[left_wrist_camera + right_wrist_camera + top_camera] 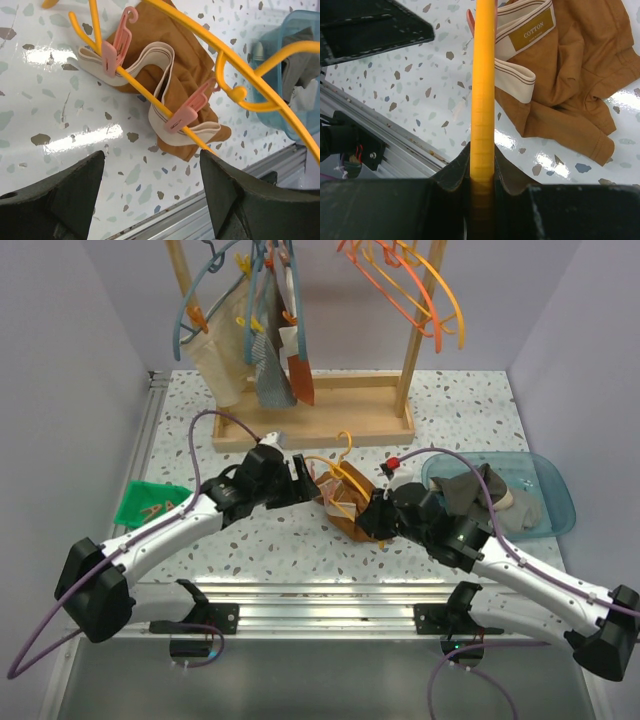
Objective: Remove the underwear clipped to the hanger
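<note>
The rust-brown underwear (347,512) lies crumpled on the speckled table between the two arms. Two pink clips (117,47) (187,110) pin its pale waistband to the lower bar of the yellow hanger (141,90). In the top view the hanger (345,472) rests over the cloth, hook pointing toward the rack. My right gripper (482,160) is shut on the hanger's bar (482,75), just right of the underwear (575,65). My left gripper (152,160) hovers open near the clipped edge of the underwear (187,70) with nothing held between its fingers; the left gripper (303,478) sits to the left of the pile.
A blue tub (560,490) holding grey cloth stands at the right, close behind the right arm. A green tray (150,502) lies at the left. A wooden rack (310,425) at the back carries hangers and hanging cloths. An aluminium rail (320,595) lines the near edge.
</note>
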Available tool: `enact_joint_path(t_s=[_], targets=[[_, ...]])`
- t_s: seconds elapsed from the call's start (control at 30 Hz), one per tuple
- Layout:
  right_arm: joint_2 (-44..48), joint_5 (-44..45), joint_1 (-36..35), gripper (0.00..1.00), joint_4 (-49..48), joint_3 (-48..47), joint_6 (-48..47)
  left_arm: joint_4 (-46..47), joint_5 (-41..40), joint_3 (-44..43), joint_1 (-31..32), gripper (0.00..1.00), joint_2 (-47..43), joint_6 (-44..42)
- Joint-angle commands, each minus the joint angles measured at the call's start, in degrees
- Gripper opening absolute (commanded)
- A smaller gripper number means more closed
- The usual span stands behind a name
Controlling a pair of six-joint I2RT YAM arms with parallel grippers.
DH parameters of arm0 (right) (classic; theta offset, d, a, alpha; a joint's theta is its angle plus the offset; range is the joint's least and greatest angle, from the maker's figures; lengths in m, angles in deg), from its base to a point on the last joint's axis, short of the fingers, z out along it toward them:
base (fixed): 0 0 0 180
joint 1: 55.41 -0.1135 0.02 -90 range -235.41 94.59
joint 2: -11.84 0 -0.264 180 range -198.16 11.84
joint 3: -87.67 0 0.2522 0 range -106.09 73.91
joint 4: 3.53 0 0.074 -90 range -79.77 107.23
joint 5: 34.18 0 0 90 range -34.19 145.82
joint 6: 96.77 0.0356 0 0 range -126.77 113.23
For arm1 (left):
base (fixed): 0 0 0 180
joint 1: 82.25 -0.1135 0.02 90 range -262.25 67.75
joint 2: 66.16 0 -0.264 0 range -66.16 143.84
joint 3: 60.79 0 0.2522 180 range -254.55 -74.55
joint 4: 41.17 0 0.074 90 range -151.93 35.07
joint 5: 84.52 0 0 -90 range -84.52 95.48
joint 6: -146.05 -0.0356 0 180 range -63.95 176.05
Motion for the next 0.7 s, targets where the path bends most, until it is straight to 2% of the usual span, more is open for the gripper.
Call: enact_joint_path(t_s=[0.0, 0.23, 0.4, 0.67], targets=[[1.74, 2.41, -0.50, 0.00, -1.05, 0.47, 1.51, -0.16, -7.69, -6.32, 2.45, 0.80, 3.98, 3.35], [3.49, 2.93, -0.68, 0.00, 0.00, 1.09, 1.77, 3.01, -12.27, -10.11, 5.36, 0.80, 8.02, 4.49], [4.29, 3.90, -0.68, 0.00, 1.06, 0.74, 1.51, -8.41, -16.14, -16.27, 6.77, 0.77, 14.53, 4.76], [3.85, 4.34, -0.68, 0.00, 1.06, -0.49, 0.98, -7.37, -15.78, -11.45, 6.77, 0.54, 15.06, 6.07]])
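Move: The pink clip nearer my right hand is about 7 cm to the right of my left hand, level with it fore and aft, and some 4 cm below. The far pink clip sits about 7 cm ahead and 4 cm to the right of my left hand; the brown underwear hangs under both, about 4 cm ahead, 9 cm right and 8 cm down. From my right hand, shut on the yellow hanger, the near clip is about 5 cm ahead and 6 cm left. I reach my left hand forward and right over the waistband, a good 5 cm in all, rising slightly on the way, then sink about 3 cm while easing back a little to the left, closer to the near pink clip. As I drop I roll the left side up some 10 degrees and start narrowing my wide-open fingers, one fingertip coming right by the clip. My right hand keeps its grip on the hanger, shifting it about 1 cm to the right. ##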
